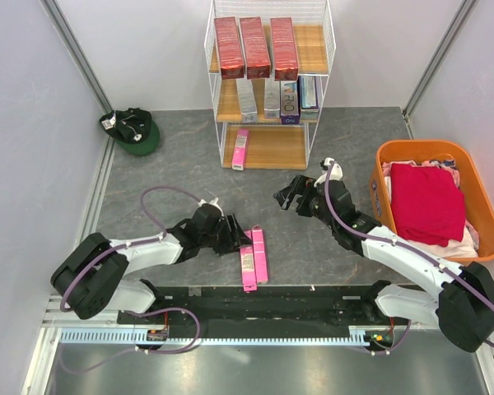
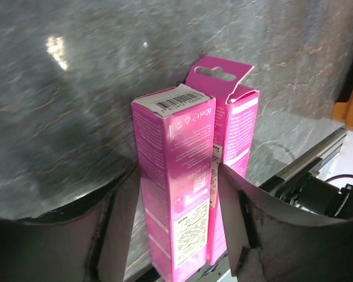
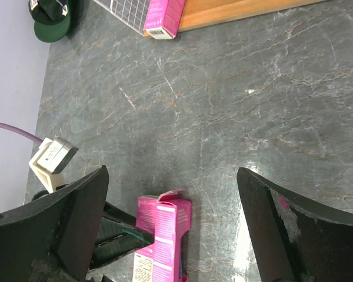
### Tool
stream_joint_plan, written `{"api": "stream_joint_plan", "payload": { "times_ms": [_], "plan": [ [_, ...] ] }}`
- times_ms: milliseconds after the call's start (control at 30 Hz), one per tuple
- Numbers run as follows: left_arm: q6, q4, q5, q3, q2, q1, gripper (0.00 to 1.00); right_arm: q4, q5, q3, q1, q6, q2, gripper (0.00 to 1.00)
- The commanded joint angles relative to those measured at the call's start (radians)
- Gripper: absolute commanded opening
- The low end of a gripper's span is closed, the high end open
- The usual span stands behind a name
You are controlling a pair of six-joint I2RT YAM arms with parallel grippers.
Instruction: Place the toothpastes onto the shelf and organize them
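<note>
Two bright pink toothpastes (image 1: 253, 258) lie side by side on the grey table near its front edge. My left gripper (image 1: 242, 242) has its fingers on either side of the nearer pink box (image 2: 176, 194). The left fingertip is beside it, and the right finger (image 2: 232, 205) is wedged against the second pink box (image 2: 238, 123). My right gripper (image 1: 288, 197) hangs wide open above bare table, with the pink pair (image 3: 165, 235) below it. The white wire shelf (image 1: 276, 146) holds three dark red boxes (image 1: 255, 47) on top, silver and blue boxes (image 1: 272, 99) in the middle, and one pink box (image 1: 240, 148) on the bottom board.
An orange tub (image 1: 432, 151) of folded clothes stands at the right, close to the right arm. A dark green cap (image 1: 133, 130) lies at the back left by the wall. White walls close the table in on both sides.
</note>
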Motion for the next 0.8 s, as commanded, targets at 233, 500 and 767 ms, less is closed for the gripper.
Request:
{"api": "stream_joint_plan", "payload": {
  "times_ms": [233, 500, 767],
  "plan": [
    [0.046, -0.165, -0.136, 0.155, 0.22, -0.091, 0.49, 0.012, -0.025, 0.005, -0.01, -0.008, -0.002, 0.98],
    [0.05, -0.168, -0.167, 0.158, 0.126, -0.098, 0.33, 0.012, -0.046, 0.006, -0.012, -0.016, 0.002, 0.98],
    [0.059, -0.167, -0.142, 0.157, -0.065, -0.049, 0.22, 0.003, -0.085, 0.015, -0.012, -0.028, -0.005, 0.98]
  ]
}}
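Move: The left fingers, part open, already straddle the far end of the left-hand pink toothpaste; its middle lies about 6 cm back, 1 cm to the right and 2 cm below this hand. The other pink toothpaste runs right alongside, its middle 4 cm back and 4 cm right of the hand. The pink one on the bottom shelf is some 26 cm ahead and 1 cm left. From the right hand, the left-hand toothpaste is roughly 17 cm back, 10 cm left and 14 cm down. Bring the left gripper about 4 cm to the right and a little forward at table height, pushing the straddled toothpaste against its neighbour while the fingers close to pinch its far end. Then, keeping the squeeze, come back left some 2.5 cm, away from the neighbour, and rise about 2 cm. ##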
